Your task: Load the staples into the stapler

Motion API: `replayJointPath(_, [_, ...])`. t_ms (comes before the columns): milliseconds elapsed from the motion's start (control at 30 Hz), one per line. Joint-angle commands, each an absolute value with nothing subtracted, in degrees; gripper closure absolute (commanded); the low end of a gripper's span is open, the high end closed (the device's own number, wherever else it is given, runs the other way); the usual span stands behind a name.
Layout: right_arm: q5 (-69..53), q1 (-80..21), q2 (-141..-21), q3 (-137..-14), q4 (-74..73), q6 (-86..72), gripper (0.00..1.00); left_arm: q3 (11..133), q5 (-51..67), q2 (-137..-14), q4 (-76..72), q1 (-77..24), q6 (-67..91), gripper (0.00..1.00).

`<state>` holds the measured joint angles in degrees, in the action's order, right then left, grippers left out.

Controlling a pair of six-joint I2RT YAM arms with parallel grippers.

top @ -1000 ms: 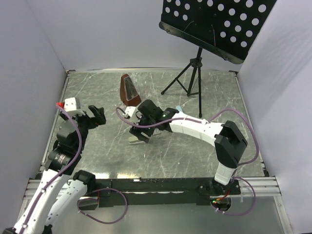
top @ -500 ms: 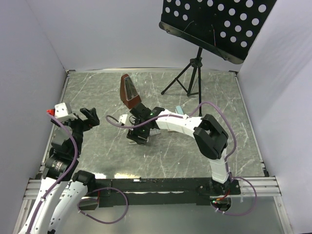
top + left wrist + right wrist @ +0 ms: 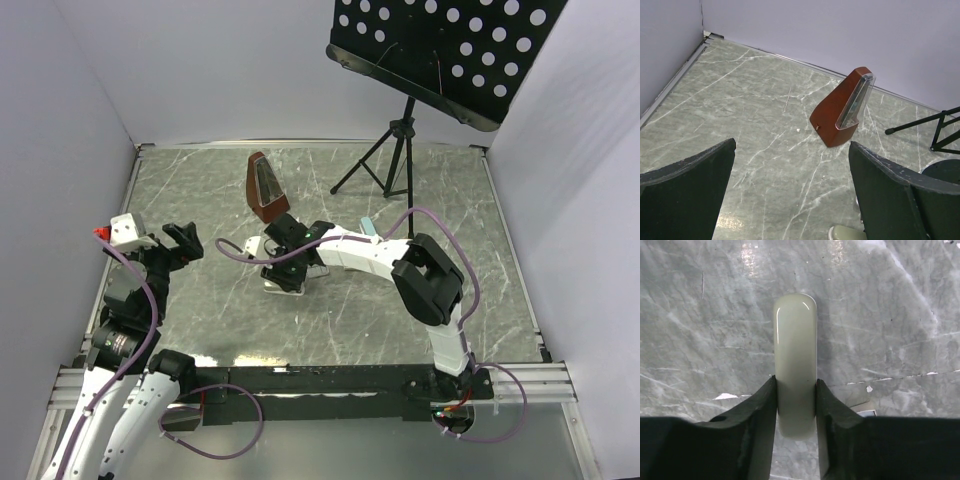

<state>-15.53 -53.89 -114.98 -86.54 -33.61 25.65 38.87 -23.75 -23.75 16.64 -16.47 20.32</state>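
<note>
The stapler (image 3: 795, 335) is a pale cream-green bar lying on the marble table (image 3: 340, 320), left of centre in the top view (image 3: 281, 285). My right gripper (image 3: 796, 381) is shut on it, both black fingers pressed against its long sides near one end. In the top view the right gripper (image 3: 290, 270) reaches in low from the right. My left gripper (image 3: 791, 144) hangs open above bare table at the left (image 3: 185, 240), holding nothing; one end of the stapler (image 3: 845, 234) shows by its right finger. The staples are not in view.
A brown metronome (image 3: 265, 187) stands just behind the stapler, also seen from the left wrist (image 3: 842, 107). A black music stand (image 3: 400, 150) rises at the back right. A small grey-blue piece (image 3: 367, 226) lies beside the right arm. Walls close the table on three sides.
My right gripper has slid left and down over the stapler and closed its fingers onto it. The left arm has drawn back a little to the left, still open.
</note>
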Motion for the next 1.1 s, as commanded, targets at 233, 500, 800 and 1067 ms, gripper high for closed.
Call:
replayJointPath(233, [-13.5, -54.1, -105.1, -82.4, -29.4, 19.3, 0.95, 38.8, -22.7, -22.9, 14.7, -16.2, 20.0, 0.01])
replayJointPath(500, [-1.1, -49.2, -92.8, -73.5, -30.4, 4.8, 1.00, 38.6, -21.7, -22.7, 14.6, -16.2, 20.1, 0.00])
replayJointPath(800, [9.6, -34.8, -78.2, -56.8, -31.3, -13.5, 1.00, 38.5, -21.5, -22.4, 14.7, -16.3, 20.4, 0.00])
replayJointPath(1067, [6.6, -21.4, -81.6, -52.1, -26.7, -17.6, 1.00, 38.5, -21.8, -22.0, 14.8, -16.3, 20.8, 0.01])
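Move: The closed grey-green stapler is already in the right fingers; its destination is the clear patch of table about 27 cm to the right and 4 cm ahead of that hand. The small staple box lies 17 cm right and 5 cm ahead, the loose staples 8 cm right and 3 cm ahead, and the blue stapler 21 cm right and 13 cm ahead. From the left hand, the patch is some 50 cm right, 3 cm ahead and 25 cm below. Keep the right gripper shut on the grey-green stapler, lift it about 7 cm off the table and sweep it some 27 cm right, over the loose staples, easing slightly forward towards the clear patch beyond the staple box. Turn the wrist some 75 degrees clockwise on the way, and sink about 5 cm in the last stretch, still holding. ##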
